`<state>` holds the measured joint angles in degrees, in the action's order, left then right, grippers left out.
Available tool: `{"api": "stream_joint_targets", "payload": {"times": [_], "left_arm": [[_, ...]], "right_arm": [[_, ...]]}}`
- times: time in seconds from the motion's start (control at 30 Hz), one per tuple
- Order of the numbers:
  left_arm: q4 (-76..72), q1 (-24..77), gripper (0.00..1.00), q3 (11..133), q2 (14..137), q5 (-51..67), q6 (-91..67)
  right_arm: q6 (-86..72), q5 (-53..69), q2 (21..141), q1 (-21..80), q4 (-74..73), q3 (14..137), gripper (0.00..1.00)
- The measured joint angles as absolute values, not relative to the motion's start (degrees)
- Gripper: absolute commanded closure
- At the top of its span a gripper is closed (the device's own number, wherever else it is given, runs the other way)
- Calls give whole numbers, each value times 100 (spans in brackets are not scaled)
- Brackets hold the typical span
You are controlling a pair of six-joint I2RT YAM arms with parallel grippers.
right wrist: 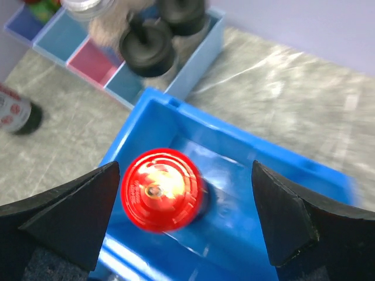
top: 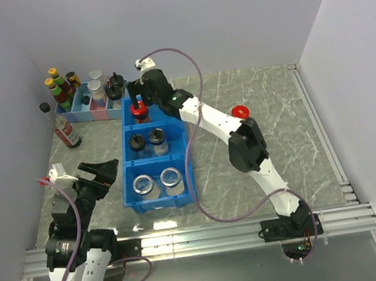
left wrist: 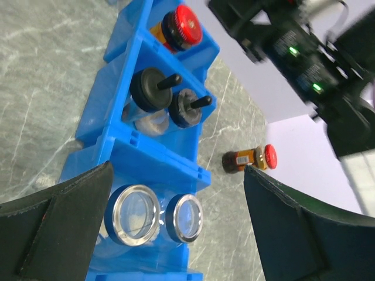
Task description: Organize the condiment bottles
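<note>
A blue three-compartment tray (top: pixel 124 164) stands left of centre. Its near compartment holds two clear glass jars with silver lids (top: pixel 143 185) (top: pixel 171 178), which also show in the left wrist view (left wrist: pixel 133 214) (left wrist: pixel 184 218). The middle compartment holds two black-capped shakers (top: pixel 137 145) (top: pixel 158 139). The far compartment holds one red-lidded dark jar (top: pixel 139 111), upright (right wrist: pixel 163 190). My right gripper (top: pixel 139 100) (right wrist: pixel 186 172) hovers over it, open, with its fingers wide on either side. A second red-lidded jar (top: pixel 240 112) (left wrist: pixel 251 158) stands on the table right of the tray. My left gripper (top: pixel 98 170) (left wrist: pixel 179 175) is open and empty, left of the tray's near end.
A pastel divided organizer (top: pixel 82 113) at the back left holds taller sauce bottles (top: pixel 61 92); it shows in the right wrist view (right wrist: pixel 88 58). A slim clear bottle with a red label (top: pixel 66 132) stands by the left wall. Walls close the left, back and right.
</note>
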<state>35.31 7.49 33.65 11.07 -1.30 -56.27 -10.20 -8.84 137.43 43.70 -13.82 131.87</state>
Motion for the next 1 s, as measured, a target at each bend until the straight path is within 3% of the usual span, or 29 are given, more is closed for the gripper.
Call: {"api": "stream_joint_targets", "payload": {"times": [0.23,0.47,0.67,1.0], "left_arm": [[3533,749,1,3745,1179,-246,-5496],[3540,749,1,3760,1240,-237,-5415],[3540,749,1,3763,1273,-224,-5411],[3715,749,1,3780,1249,-220,-5415]], "right_arm": [[-1223,-2161,11655,4145,-1651,11592,0],[-1848,-2779,9612,2864,-2008,9126,0],[-1962,-2388,9408,2014,-2368,7714,0],[-1992,-1726,9413,1890,-2316,7238,0]]}}
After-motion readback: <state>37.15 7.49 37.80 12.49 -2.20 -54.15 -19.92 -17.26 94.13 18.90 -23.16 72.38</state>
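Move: The red-capped jar still on the marble stands some 35 cm to the right hand's right, about 7 cm nearer the base and roughly 12 cm below. The red-capped jar already in the blue box lies almost under that hand, 1 cm back, 2 cm left and 11 cm down; the right black-lidded bottle is about 12 cm back of it and 5 cm to its right. From the left hand, the loose jar is about 22 cm ahead, 46 cm right and 15 cm below. The loose red-capped jar is what the empty right hand swings to: up some 10 cm from over the boxed jar, fast to the right across the box wall for about 35 cm and a little back, then down about 17 cm from the top of the arc. Turning clockwise by nearly 40 degrees and tilting downward, it slows with open fingers coming down either side of the red cap; contact can't be seen. ##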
